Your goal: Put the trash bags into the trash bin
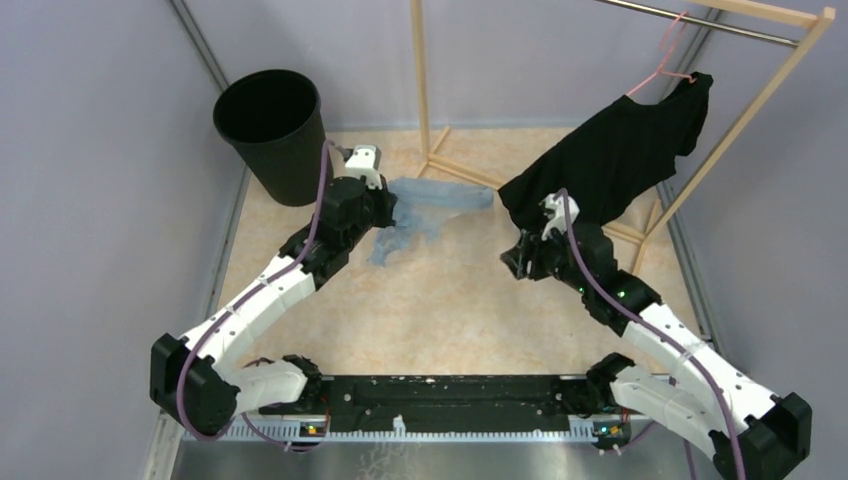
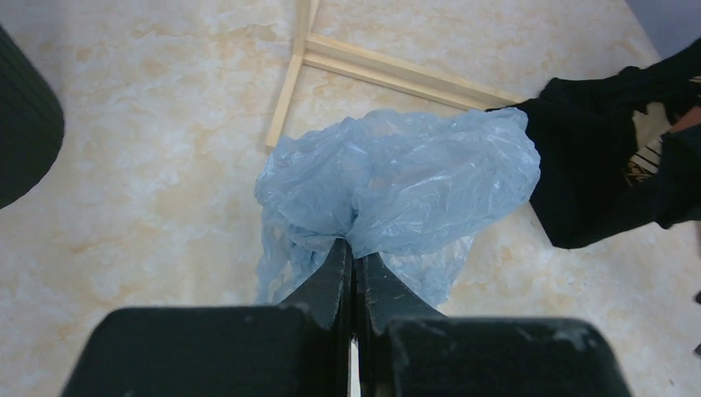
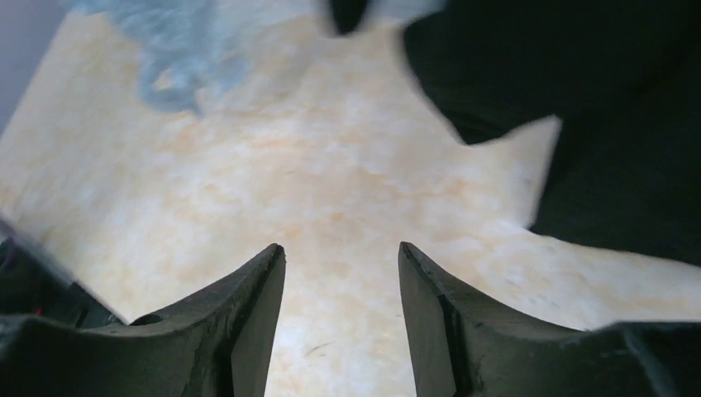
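Note:
The pale blue trash bag hangs crumpled above the marbled floor in the middle of the top view, held up at its left end. My left gripper is shut on a bunched fold of it. In the left wrist view the film billows out from the closed fingertips of the gripper. The black trash bin stands upright just left of that gripper, and its wall shows at the left wrist view's edge. My right gripper is open over bare floor, holding nothing, with the bag far ahead of it.
A black T-shirt hangs from a pink hanger on the wooden clothes rack, draping down beside my right wrist. The rack's floor bars lie just behind the bag. Purple walls enclose the floor.

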You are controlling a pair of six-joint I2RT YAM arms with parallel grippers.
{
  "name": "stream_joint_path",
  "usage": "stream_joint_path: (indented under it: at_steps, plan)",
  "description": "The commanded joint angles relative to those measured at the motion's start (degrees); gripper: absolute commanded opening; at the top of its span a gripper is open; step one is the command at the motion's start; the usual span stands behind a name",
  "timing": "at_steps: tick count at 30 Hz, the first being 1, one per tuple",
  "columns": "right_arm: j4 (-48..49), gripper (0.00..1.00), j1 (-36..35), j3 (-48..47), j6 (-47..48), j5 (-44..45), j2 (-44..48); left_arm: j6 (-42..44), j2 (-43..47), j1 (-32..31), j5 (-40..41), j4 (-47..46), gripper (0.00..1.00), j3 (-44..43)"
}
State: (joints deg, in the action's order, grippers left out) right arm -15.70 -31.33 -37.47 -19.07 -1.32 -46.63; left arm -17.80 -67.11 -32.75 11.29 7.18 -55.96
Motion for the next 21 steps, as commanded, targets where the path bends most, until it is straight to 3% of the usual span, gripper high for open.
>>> stream_joint_path:
  at_steps: [1, 7, 11, 14, 18, 21]
  plan:
    - [10.30, 0.57, -7.48, 1.03, -0.39, -7.98, -2.51, 2.33, 2.07, -0.31, -5.62, -4.55, 0.00, -0.73]
    - [21.30, 0.69, -18.72, -0.71, -2.53, -3.69, -14.21, 0.94, 1.23, -0.86, -7.56, -4.70, 0.00, -0.90]
    - [42.10, 0.77, -20.21, 5.29, -13.31, -3.07, -22.23, 0.25, 2.94, -0.89, -10.89, -7.60, 0.00, 0.86]
    - [59.81, 0.80, -24.87, 10.28, -16.50, 5.34, -28.05, -1.00, 6.36, -0.93, -13.42, -12.22, 0.00, 3.89]
    - [70.60, 0.83, -29.41, 10.23, -13.94, 15.24, -35.27, -3.72, 11.82, -0.94, -12.58, -18.29, 0.00, 8.62]
    - [78.14, 0.87, -29.49, 9.63, -13.20, 16.76, -41.18, -5.79, 14.77, -0.95, -12.80, -21.57, 0.00, 10.70]
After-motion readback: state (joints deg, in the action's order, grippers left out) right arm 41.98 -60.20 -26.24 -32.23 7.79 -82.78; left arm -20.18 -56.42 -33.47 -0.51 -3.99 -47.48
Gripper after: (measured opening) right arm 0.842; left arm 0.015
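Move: Gripped shut in the left hand, the bag is bound for the trash bin, whose middle lies about 18 cm ahead, 25 cm to the left and 9 cm below that hand; the near rack foot is some 24 cm ahead, 9 cm to its right and 23 cm down. From the empty right hand the bag's middle is about 10 cm ahead and 17 cm left, at much the same height, while the black shirt hangs roughly 18 cm ahead, 18 cm right and a little higher. Sweeping some 18 cm left, the half-open right hand also sinks about 8 cm and draws back a little, passing to the robot's side of the bag while its fingers spread wide and it turns counter-clockwise. The left hand keeps its pinch on the bag, easing right, then pulling back and rising about 4 cm as it turns slightly clockwise, away from the bin. ##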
